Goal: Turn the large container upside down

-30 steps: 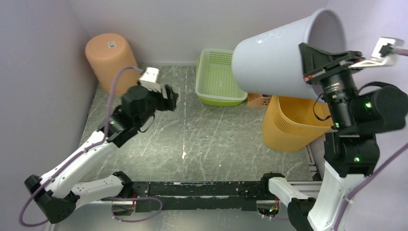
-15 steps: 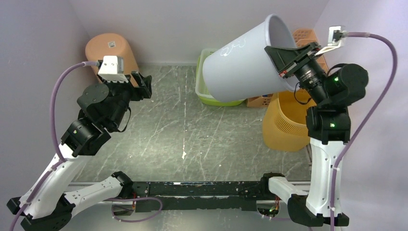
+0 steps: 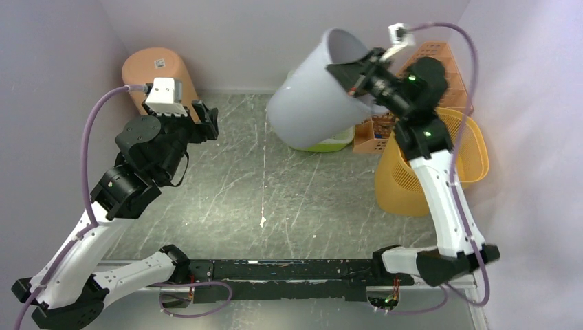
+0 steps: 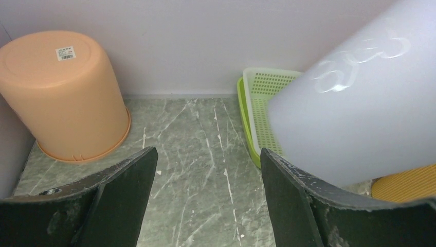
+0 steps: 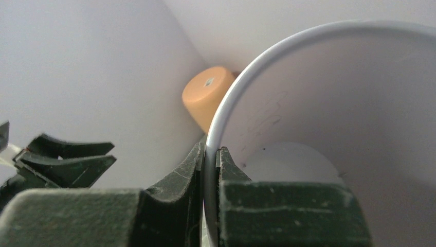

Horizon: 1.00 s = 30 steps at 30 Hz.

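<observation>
The large container is a pale lavender-white bucket (image 3: 309, 103) that hangs tilted in the air over the back of the table. Its mouth points up and to the right, its base down and to the left. My right gripper (image 3: 355, 77) is shut on its rim, one finger inside and one outside; the right wrist view shows the thin rim pinched in the gripper (image 5: 211, 154) and the bucket's inside (image 5: 334, 103). My left gripper (image 3: 206, 121) stands open and empty at the left, apart from the bucket. The left wrist view shows the bucket's wall (image 4: 360, 103) beyond the gripper (image 4: 208, 195).
An upside-down orange bucket (image 3: 157, 79) stands in the back left corner. A green basket (image 3: 323, 144) lies partly under the held bucket. A yellow mesh basket (image 3: 412, 182) and orange crates (image 3: 440, 58) crowd the back right. Walls close in on three sides.
The right arm has swung the bucket leftward and down over the green basket, turning its mouth more toward the back. The left arm pulled back to the left and up.
</observation>
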Motion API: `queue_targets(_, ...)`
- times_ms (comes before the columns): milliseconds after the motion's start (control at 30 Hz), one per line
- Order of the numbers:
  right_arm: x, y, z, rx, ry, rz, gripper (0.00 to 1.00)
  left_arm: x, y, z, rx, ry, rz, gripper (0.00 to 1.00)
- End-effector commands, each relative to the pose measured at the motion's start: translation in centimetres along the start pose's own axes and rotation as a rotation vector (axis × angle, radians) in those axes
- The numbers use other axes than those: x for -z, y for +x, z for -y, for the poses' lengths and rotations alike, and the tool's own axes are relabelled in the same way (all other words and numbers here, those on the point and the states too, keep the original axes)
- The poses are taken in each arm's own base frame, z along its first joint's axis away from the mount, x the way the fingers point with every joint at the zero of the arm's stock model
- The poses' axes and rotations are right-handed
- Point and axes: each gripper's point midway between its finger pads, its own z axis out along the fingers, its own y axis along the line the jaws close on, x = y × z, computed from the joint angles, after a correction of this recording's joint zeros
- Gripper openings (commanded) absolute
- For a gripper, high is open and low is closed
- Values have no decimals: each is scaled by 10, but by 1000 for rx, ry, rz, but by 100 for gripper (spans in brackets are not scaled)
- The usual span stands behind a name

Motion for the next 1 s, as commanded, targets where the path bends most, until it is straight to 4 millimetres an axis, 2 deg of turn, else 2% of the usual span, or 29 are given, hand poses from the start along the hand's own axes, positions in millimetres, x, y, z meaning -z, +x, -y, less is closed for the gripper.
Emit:
queue_targets(0,-38,2,-53,115,-97,51,0,4,-27,-4,5,-17,57,84)
queue_targets(67,-53,19,-67,83,-144,34,0,7,-34,-5,13,-15,73,84)
queue_targets(167,-69,42,-76,29,-187,31,0,13,-46,-7,25,-12,99,84)
queue_targets(333,-95,98,-85,-45,-219,-6,0,28,-70,-8,64,19,166,83)
queue_targets(433,-110,138,-100,-62,-239,-51,0,39,-83,-11,83,36,215,82)
queue_targets(500,-119,156,-115,-71,-263,-62,0,44,-88,-14,88,32,228,82)
queue_targets(733,-142,204,-157,-137,-363,-62,0,49,-89,-16,82,35,222,82)
queue_targets(900,-154,229,-183,-290,-514,-59,0,49,-84,-19,67,26,207,82)
queue_targets(967,-160,241,-186,-344,-556,-49,0,49,-83,-19,63,24,203,82)
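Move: Already pinched by its rim, the grey container has its middle about 10 cm left of the right hand, level ahead, and 8 cm below. The bare table it is carried to lies some 42 cm left, 1 cm ahead, 50 cm below; the upturned orange container is about 55 cm left, 22 cm ahead, 37 cm below, and the green baskets 20 cm straight ahead, 47 cm below. From the left hand, the grey container is 25 cm right, 6 cm ahead, level in height. Sweeping left about 32 cm and sinking some 16 cm, the right hand carries the grey container towards the orange one, easing slightly back late on and turning about 25 degrees counter-clockwise, its rim pinch kept. The open, empty left hand rises about 8 cm, drawing a little back and left and tipping its fingers up. ##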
